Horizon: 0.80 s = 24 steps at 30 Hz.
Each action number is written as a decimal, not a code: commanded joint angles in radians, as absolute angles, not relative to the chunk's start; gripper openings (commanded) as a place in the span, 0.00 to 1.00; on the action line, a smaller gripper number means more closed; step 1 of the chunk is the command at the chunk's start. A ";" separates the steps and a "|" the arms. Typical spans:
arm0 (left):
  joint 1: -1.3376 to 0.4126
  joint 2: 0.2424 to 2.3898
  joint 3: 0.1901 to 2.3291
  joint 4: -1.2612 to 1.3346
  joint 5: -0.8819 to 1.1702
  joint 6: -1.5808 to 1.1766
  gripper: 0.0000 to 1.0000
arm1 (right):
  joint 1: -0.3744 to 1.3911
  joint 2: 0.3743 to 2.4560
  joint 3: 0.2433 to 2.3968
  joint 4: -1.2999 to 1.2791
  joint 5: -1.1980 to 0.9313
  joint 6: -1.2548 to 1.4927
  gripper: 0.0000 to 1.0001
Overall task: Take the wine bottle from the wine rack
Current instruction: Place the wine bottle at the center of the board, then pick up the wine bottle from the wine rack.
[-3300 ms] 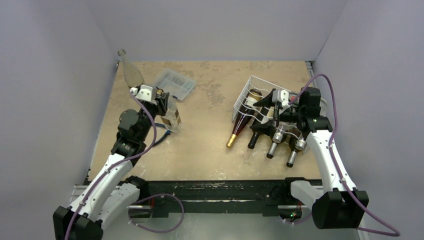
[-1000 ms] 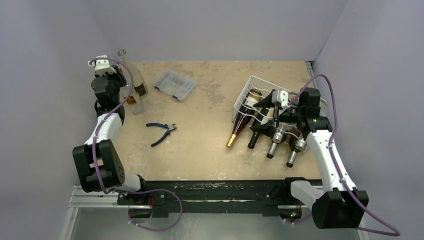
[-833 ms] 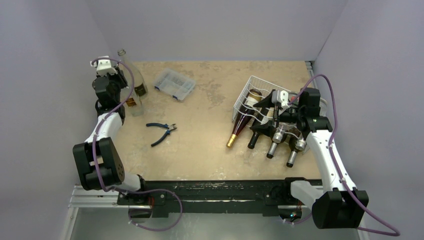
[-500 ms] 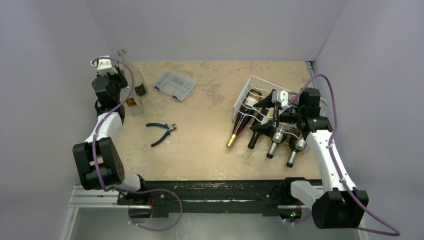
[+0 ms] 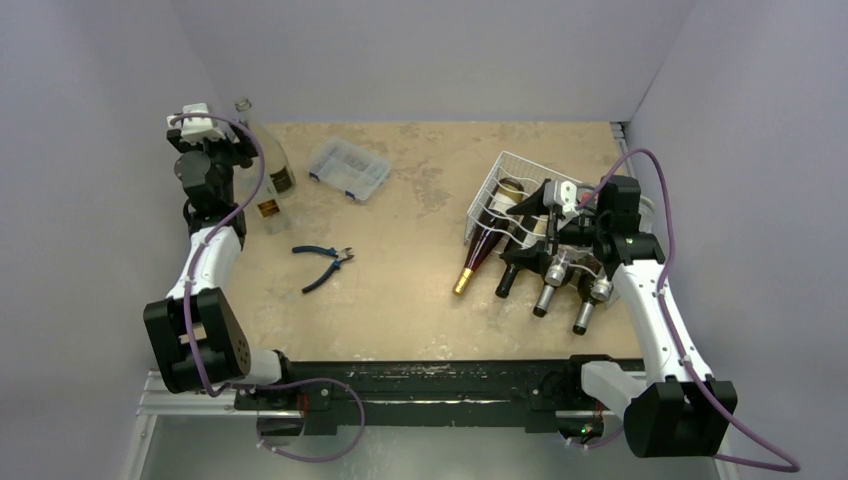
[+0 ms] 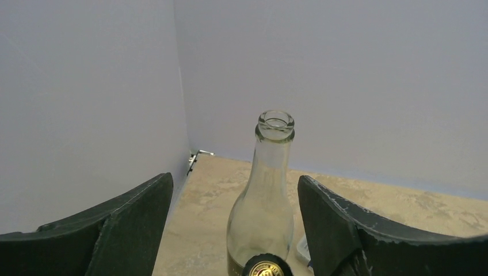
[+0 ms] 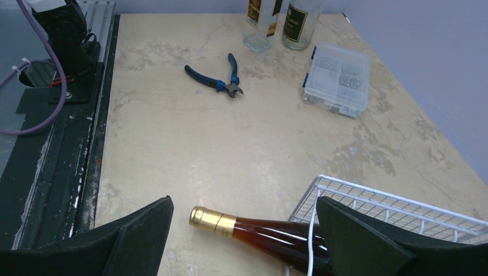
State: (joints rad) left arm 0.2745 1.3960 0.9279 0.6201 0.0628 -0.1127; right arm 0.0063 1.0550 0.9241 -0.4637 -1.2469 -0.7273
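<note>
The white wire wine rack (image 5: 497, 180) stands at the right with several wine bottles lying in it, necks toward me. The leftmost is amber with a gold cap (image 5: 478, 256) (image 7: 247, 227). My right gripper (image 5: 530, 200) (image 7: 244, 201) hovers open over that bottle and the wine rack's edge (image 7: 391, 201), touching nothing. At the rear left a labelled wine bottle (image 5: 268, 205) stands upright beside a clear glass bottle (image 5: 250, 125) (image 6: 267, 195). My left gripper (image 5: 232, 152) (image 6: 235, 190) is open just above the labelled bottle's black and gold cap (image 6: 266, 268), its fingers off it.
Blue-handled pliers (image 5: 322, 262) (image 7: 216, 77) lie on the table left of centre. A small clear compartment box (image 5: 348, 168) (image 7: 336, 77) sits at the rear. The left wall stands close behind my left arm, and a black rail runs along the near edge (image 5: 430, 380).
My left gripper has opened and lifted off the labelled bottle, which stays upright by the clear one. The right arm has not moved.
</note>
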 commanded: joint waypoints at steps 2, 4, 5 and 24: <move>0.282 1.321 0.967 0.623 0.031 -0.132 0.83 | 0.003 1.050 0.916 -0.464 -1.246 -0.741 0.99; 0.282 1.297 0.965 0.599 0.019 -0.141 0.87 | 0.003 1.048 0.916 -0.464 -1.247 -0.741 0.99; 0.281 1.285 0.965 0.585 0.012 -0.146 0.88 | 0.003 1.049 0.916 -0.464 -1.247 -0.741 0.99; 0.282 1.014 1.063 0.003 0.090 -0.505 1.00 | 0.002 1.022 0.915 -0.463 -1.259 -0.738 0.99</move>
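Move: The wine bottle just set down stands upright under the left gripper, its middle about 1 cm ahead and some 16 cm below. The empty open bottle is roughly 11 cm ahead and 1 cm left, with its middle at a similar height. On the board, some 29 cm down, lie the plastic box, 15 cm ahead and 17 cm right, and the pliers, 11 cm back and 14 cm right. From the right gripper, the wine bottle is about 57 cm left, 21 cm ahead and 11 cm lower. Back the left gripper off the capped neck of the wine bottle it has already released: draw it back about 7 cm while rising some 6 cm, climbing first and easing a little to the right near the end. Spread the half-open fingers the rest of the way, and late on roll the wrist about 15 degrees, left side down. ##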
